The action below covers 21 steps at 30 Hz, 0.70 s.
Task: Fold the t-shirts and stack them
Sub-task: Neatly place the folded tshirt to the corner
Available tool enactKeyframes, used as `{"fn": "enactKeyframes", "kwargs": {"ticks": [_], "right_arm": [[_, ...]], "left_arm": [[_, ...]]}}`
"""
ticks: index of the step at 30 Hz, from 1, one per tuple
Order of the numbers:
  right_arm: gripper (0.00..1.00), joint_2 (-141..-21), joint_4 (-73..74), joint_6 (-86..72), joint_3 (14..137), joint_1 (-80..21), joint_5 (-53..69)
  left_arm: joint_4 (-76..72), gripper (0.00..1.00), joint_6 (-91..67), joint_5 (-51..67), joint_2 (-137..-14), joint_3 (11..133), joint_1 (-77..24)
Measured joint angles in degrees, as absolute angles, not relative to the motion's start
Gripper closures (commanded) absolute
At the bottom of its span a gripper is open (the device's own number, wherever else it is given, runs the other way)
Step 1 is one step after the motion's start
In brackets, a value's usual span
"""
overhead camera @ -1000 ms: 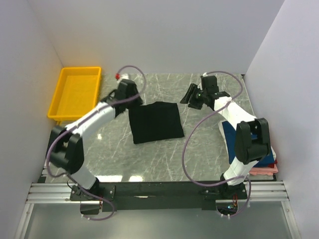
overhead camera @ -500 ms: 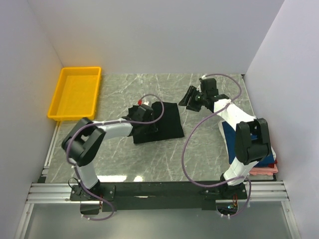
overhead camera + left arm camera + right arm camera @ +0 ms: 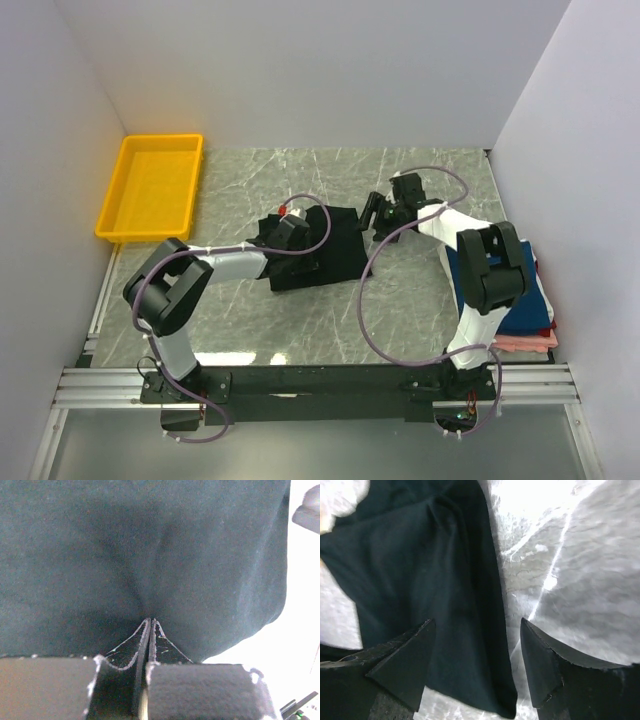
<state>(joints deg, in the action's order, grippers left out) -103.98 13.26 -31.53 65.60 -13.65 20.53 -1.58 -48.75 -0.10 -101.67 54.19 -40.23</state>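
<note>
A black t-shirt (image 3: 338, 245) lies folded into a rough square on the marble table (image 3: 300, 320). My left gripper (image 3: 300, 246) sits on its middle. In the left wrist view the gripper (image 3: 151, 620) is shut, its tips pinching a pucker of the black cloth (image 3: 150, 540). My right gripper (image 3: 374, 216) is at the shirt's right edge, open. In the right wrist view the gripper (image 3: 476, 622) straddles that edge of the black shirt (image 3: 435, 580), not touching it. Folded navy (image 3: 530, 290) and pink (image 3: 525, 343) t-shirts are stacked at the right.
A yellow plastic tray (image 3: 160, 139) stands at the back left corner. White walls close in the left, back and right sides. The right arm's base stands in front of the stack of folded shirts.
The left arm swung from the shirt's back left corner onto its middle and shut there. The right gripper came down towards the shirt's right edge and opened wider.
</note>
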Motion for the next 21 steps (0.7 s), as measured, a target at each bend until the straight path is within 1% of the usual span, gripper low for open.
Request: {"fn": "enactKeyframes", "kwargs": {"ticks": [6, 13, 18, 20, 21], "right_arm": [[0.25, -108.3, 13.1, -30.1, 66.9, -16.8, 20.0], [0.31, -110.4, 13.0, -29.7, 69.5, -19.1, 17.8], [0.48, -111.8, 13.9, -29.8, 71.5, -21.8, 13.7], [0.63, -112.2, 14.6, -29.9, 72.2, -23.2, 11.6], [0.73, -112.4, 14.9, -30.1, 72.4, -23.8, 10.5]], "left_arm": [[0.5, 0.95, -47.5, 0.2, -100.9, 54.2, -40.3], [1.5, 0.95, -47.0, 0.2, -100.5, 54.2, -40.3], [1.9, 0.95, -46.6, 0.2, -100.2, 54.2, -40.3], [2.4, 0.95, -46.4, 0.2, -99.9, 54.2, -40.3], [2.7, 0.95, -46.3, 0.2, -99.7, 54.2, -40.3]]}}
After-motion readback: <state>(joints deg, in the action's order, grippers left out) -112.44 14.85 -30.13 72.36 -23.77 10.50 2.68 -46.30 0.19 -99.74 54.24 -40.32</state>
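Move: The near part of the black t-shirt's right edge lies about 4 cm left of the right hand, 1 cm back and roughly 4 cm below it. The left gripper is some 15 cm to the right hand's left and 8 cm back, and the stack of folded shirts is about 34 cm to its right and 16 cm back. From the left hand, already down on the t-shirt, that edge is around 7 cm ahead and 12 cm to the right. Leftward and down, the right hand sweeps about 5 cm left while sinking some 3.5 cm, most steeply at the start, to bring its fingers around the t-shirt's right edge. Its left side dips about 10 degrees as the fingers, first wide, close to under half open on the bunched cloth. The left hand keeps its shut fingertips pressed on the t-shirt, easing about 1 cm back and left. ##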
